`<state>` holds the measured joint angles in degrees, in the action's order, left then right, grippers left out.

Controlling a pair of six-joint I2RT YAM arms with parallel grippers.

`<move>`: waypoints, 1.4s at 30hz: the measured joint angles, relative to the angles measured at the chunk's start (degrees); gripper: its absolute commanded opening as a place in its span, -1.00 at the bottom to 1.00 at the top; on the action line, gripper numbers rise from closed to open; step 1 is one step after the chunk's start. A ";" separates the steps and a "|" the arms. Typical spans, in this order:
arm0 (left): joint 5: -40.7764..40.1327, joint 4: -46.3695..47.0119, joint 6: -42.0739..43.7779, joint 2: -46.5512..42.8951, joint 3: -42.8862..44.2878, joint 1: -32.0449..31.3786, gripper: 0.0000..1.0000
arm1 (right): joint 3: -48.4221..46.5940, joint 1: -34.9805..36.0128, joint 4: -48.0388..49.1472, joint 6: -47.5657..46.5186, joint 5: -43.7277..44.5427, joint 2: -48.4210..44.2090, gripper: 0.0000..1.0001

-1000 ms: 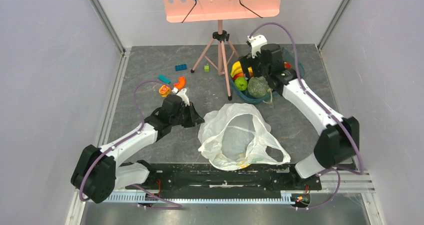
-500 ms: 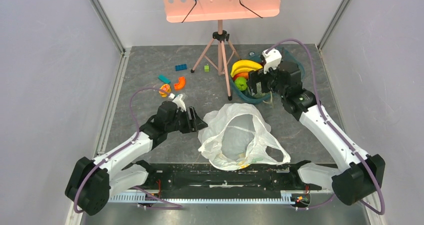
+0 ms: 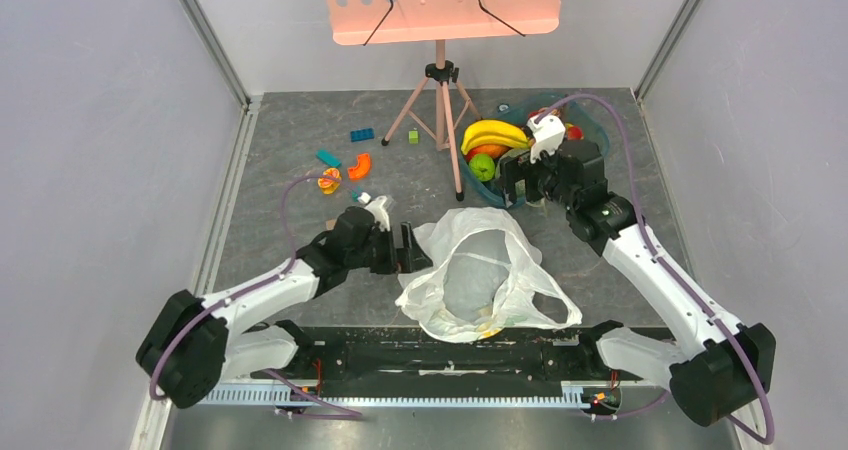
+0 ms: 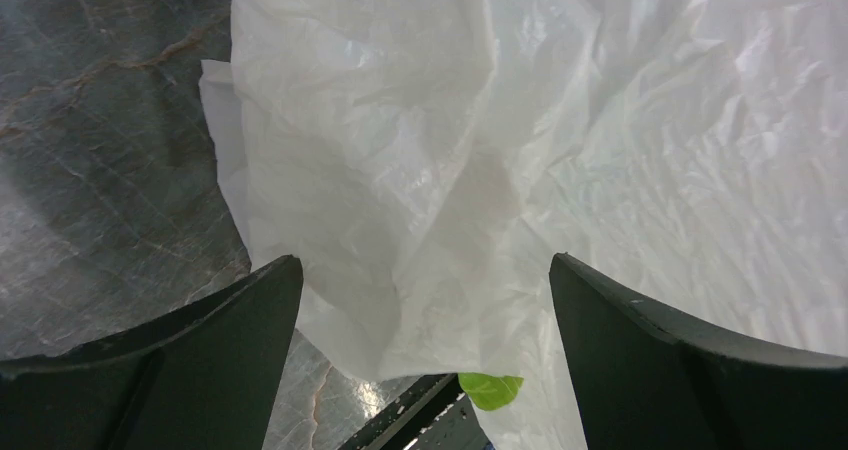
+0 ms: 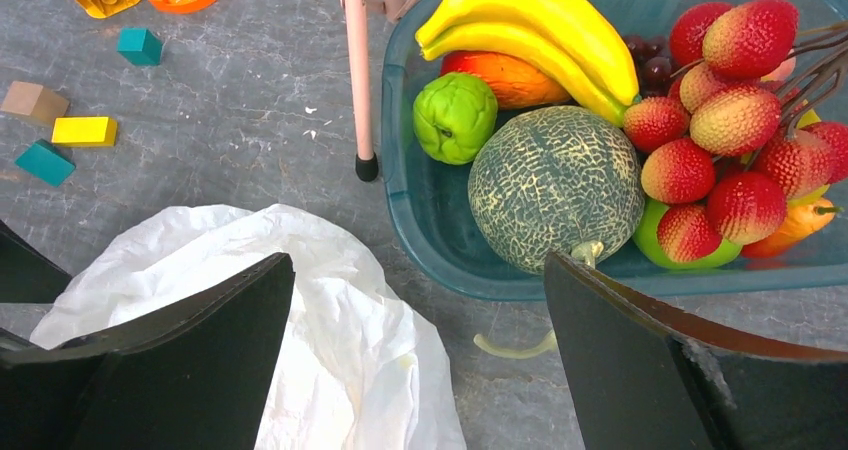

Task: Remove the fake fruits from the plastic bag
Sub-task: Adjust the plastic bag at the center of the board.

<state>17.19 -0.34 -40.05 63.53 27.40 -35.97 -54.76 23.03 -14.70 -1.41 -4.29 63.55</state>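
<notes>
The white plastic bag (image 3: 480,270) lies crumpled on the grey floor between the arms and fills the left wrist view (image 4: 480,140). My left gripper (image 3: 414,248) (image 4: 425,270) is open at the bag's left edge, with a fold of the film between its fingers but not pinched. The yellow banana bunch (image 5: 530,25) (image 3: 492,133) and the red-pink ball cluster (image 5: 735,120) rest in the teal tub (image 5: 420,210). My right gripper (image 3: 522,188) (image 5: 420,260) hangs open and empty between the tub and the bag (image 5: 330,330).
The tub also holds a netted melon (image 5: 555,185), a green fruit (image 5: 455,115) and an orange one (image 5: 505,75). A pink music stand's leg (image 5: 357,70) stands beside the tub. Toy blocks (image 3: 345,165) lie at back left. A green leaf (image 4: 490,388) peeks under the bag.
My left gripper has opened wide and slid right up to the bag's edge. My right arm pulled back from over the tub toward the bag, uncovering the bananas.
</notes>
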 measured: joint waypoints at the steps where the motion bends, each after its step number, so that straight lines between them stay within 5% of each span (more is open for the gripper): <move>1: -1.07 -0.66 0.55 1.51 0.92 -1.27 0.99 | 0.28 0.00 0.00 0.13 0.00 -0.33 0.96; 3: -3.52 -2.23 1.60 4.26 2.91 -3.50 0.96 | 0.50 0.00 -0.15 0.20 0.00 -0.85 0.96; 5: -5.70 -3.74 2.08 6.47 4.59 -5.01 0.71 | 0.79 0.00 -0.13 0.31 -0.02 -1.40 0.96; 9: -9.77 -5.84 3.32 8.76 5.97 -6.34 -0.44 | 1.68 0.00 -0.17 0.35 0.00 -2.82 0.96; 12: -11.58 -7.30 3.98 8.92 6.01 -6.34 -0.94 | 2.38 0.00 -0.39 0.44 0.00 -3.91 0.96; 23: -15.13 -17.94 7.17 -2.97 12.63 -6.34 -0.95 | 7.19 0.00 -0.52 3.30 1.18 -14.97 0.96; 34: -33.00 -35.85 14.19 -20.61 37.00 -6.54 -0.96 | 10.88 0.00 -0.66 5.09 6.97 -27.43 0.96; 42: -41.88 -40.59 16.17 -24.48 42.25 -6.54 -0.96 | 12.33 0.00 -1.09 5.03 9.29 -28.87 0.96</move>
<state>-24.69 -40.93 -23.88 39.05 69.65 -42.50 -42.44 23.03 -15.79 3.62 4.99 34.68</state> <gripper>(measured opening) 0.032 0.979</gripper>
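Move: The plastic bag's left rim is just in front of my left hand's open fingers, about 2 cm to the right and 3 cm below; the bag's middle is some 14 cm right, 4 cm back and 7 cm below. The yellow block lies about 13 cm left and 6 cm ahead, the fruit basket roughly 23 cm ahead and 24 cm right. From my right hand the bag's middle is some 18 cm back, 4 cm left and 20 cm down. I sink my left hand about 3 cm onto the bag's left rim and shut the fingers on the plastic. Keeping that pinch, I haul it some 30 cm up, swinging left by about 13 cm late in the lift and tipping the fingers up towards level, with a counter-clockwise turn. My open, empty right hand backs off from the basket, back, right and up. ##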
